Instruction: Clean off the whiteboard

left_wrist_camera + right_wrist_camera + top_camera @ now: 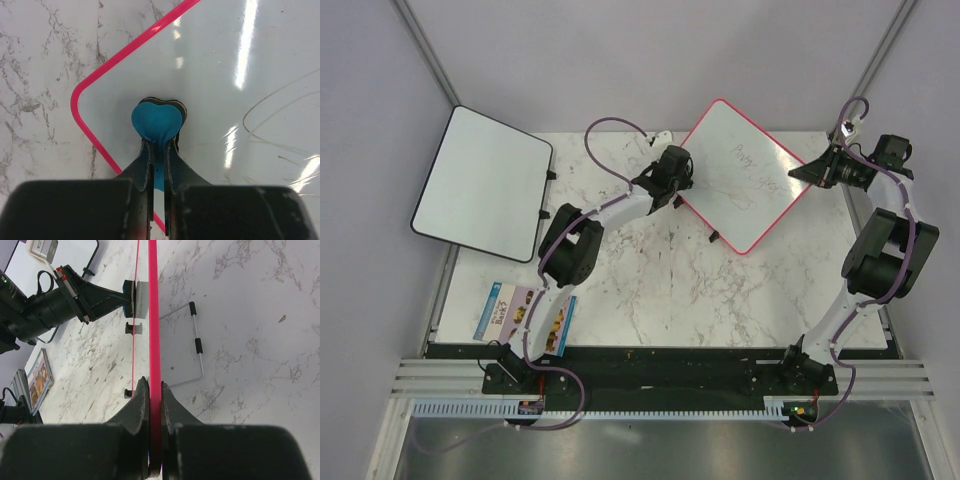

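The whiteboard (735,205), white with a pink frame, lies turned like a diamond at the back middle of the marble table, with faint grey scribbles (757,165) on it. My left gripper (686,184) is shut on the stem of a blue heart-shaped eraser (156,120), which presses on the board (225,70) just inside its rounded left corner. Grey lines (280,112) lie to the eraser's right. My right gripper (808,172) is shut on the board's right corner. In the right wrist view its jaws (154,388) pinch the pink frame (153,315) edge-on, with the eraser (136,299) at the far end.
A black-framed white board (485,185) overhangs the table's back left corner. Two booklets (505,312) lie near the left arm's base. A wire stand with black sleeves (197,345) sticks out beside the pink frame. Bare marble (660,290) spreads in front of the whiteboard.
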You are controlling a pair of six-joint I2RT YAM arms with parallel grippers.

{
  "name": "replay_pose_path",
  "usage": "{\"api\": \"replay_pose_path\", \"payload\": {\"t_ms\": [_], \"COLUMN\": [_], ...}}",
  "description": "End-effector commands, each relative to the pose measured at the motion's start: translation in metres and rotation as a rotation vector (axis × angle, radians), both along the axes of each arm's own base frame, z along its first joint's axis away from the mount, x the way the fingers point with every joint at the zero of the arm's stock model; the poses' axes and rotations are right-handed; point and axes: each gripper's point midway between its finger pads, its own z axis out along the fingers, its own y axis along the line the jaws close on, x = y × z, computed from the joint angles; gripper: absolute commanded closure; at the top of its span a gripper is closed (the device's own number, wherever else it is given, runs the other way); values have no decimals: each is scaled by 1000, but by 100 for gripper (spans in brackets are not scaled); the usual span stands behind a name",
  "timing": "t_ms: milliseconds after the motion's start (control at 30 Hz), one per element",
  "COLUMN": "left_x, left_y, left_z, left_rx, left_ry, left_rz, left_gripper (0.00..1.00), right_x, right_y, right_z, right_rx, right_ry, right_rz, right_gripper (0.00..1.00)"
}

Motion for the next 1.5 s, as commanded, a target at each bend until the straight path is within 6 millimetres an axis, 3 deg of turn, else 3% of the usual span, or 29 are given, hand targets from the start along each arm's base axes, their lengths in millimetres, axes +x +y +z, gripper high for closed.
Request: {"api": "replay_pose_path", "payload": {"t_ms": [0, 67, 167, 200, 467, 533, 567, 633, 733, 900, 933, 1067, 1267, 1467], "left_x": [-32, -51, -78, -97, -202, -212, -221, -222, -210, -162, -153, -113, -80, -44], "left_y": [-46, -82, -111, -129, -206, -219, -224, -227, -208, -154, -145, -83, -1, 20], "left_z": [-31, -22, -21, -21, -35, -29, -40, -41, -51, -53, -45, -41, -51, -41], "left_rx": [82, 40, -16, -48, -154, -180, -170, -181, -134, -86, -81, -4, 27, -6], "left_ry": [33, 32, 54, 65, 165, 167, 198, 216, 227, 205, 192, 158, 232, 211], "left_rz": [-69, -177, -254, -315, -480, -496, -503, -483, -376, -185, -156, 28, 272, 338], "left_gripper": [98, 98, 98, 98, 98, 98, 98, 98, 98, 98, 98, 98, 98, 98], "right_x": [-13, -13, -12, -12, -10, -9, -9, -9, -10, -10, -10, -10, -11, -12], "right_y": [23, 23, 24, 24, 31, 31, 31, 32, 32, 33, 33, 34, 34, 34], "right_z": [-58, -57, -57, -57, -57, -56, -57, -56, -56, -56, -56, -56, -58, -59], "right_rx": [-185, -183, -179, -178, -179, -182, -181, -179, -180, -180, -177, -175, -174, -178], "right_ry": [-39, -38, -39, -41, -44, -48, -45, -46, -45, -50, -49, -50, -50, -48], "right_rz": [129, 128, 131, 133, 148, 150, 149, 151, 151, 153, 153, 156, 157, 158], "right_gripper": [100, 100, 100, 100, 100, 100, 100, 100, 100, 100, 100, 100, 100, 100]}}
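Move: The whiteboard leans up towards the right and forward. Its near corner lies some 22 cm back and 16 cm right of the left hand, which holds the blue eraser, and a little lower. The scribble is about 14 cm right, 3 cm back and 5 cm up; the near clip about 16 cm back, 8 cm right, slightly lower. For the right hand, gripping the upper right edge, that corner is roughly 17 cm back, 13 cm left and 14 cm down. The whiteboard is wiped there and back by the eraser in the left hand's shut grip: first a stroke of about 18 cm right and 14 cm back towards the near corner, climbing slightly, then the hand reverses left, forward and down, some 14 cm left, the wrist swinging counter-clockwise and tipping down. The right hand keeps its pinch on the raised edge, staying in place. ##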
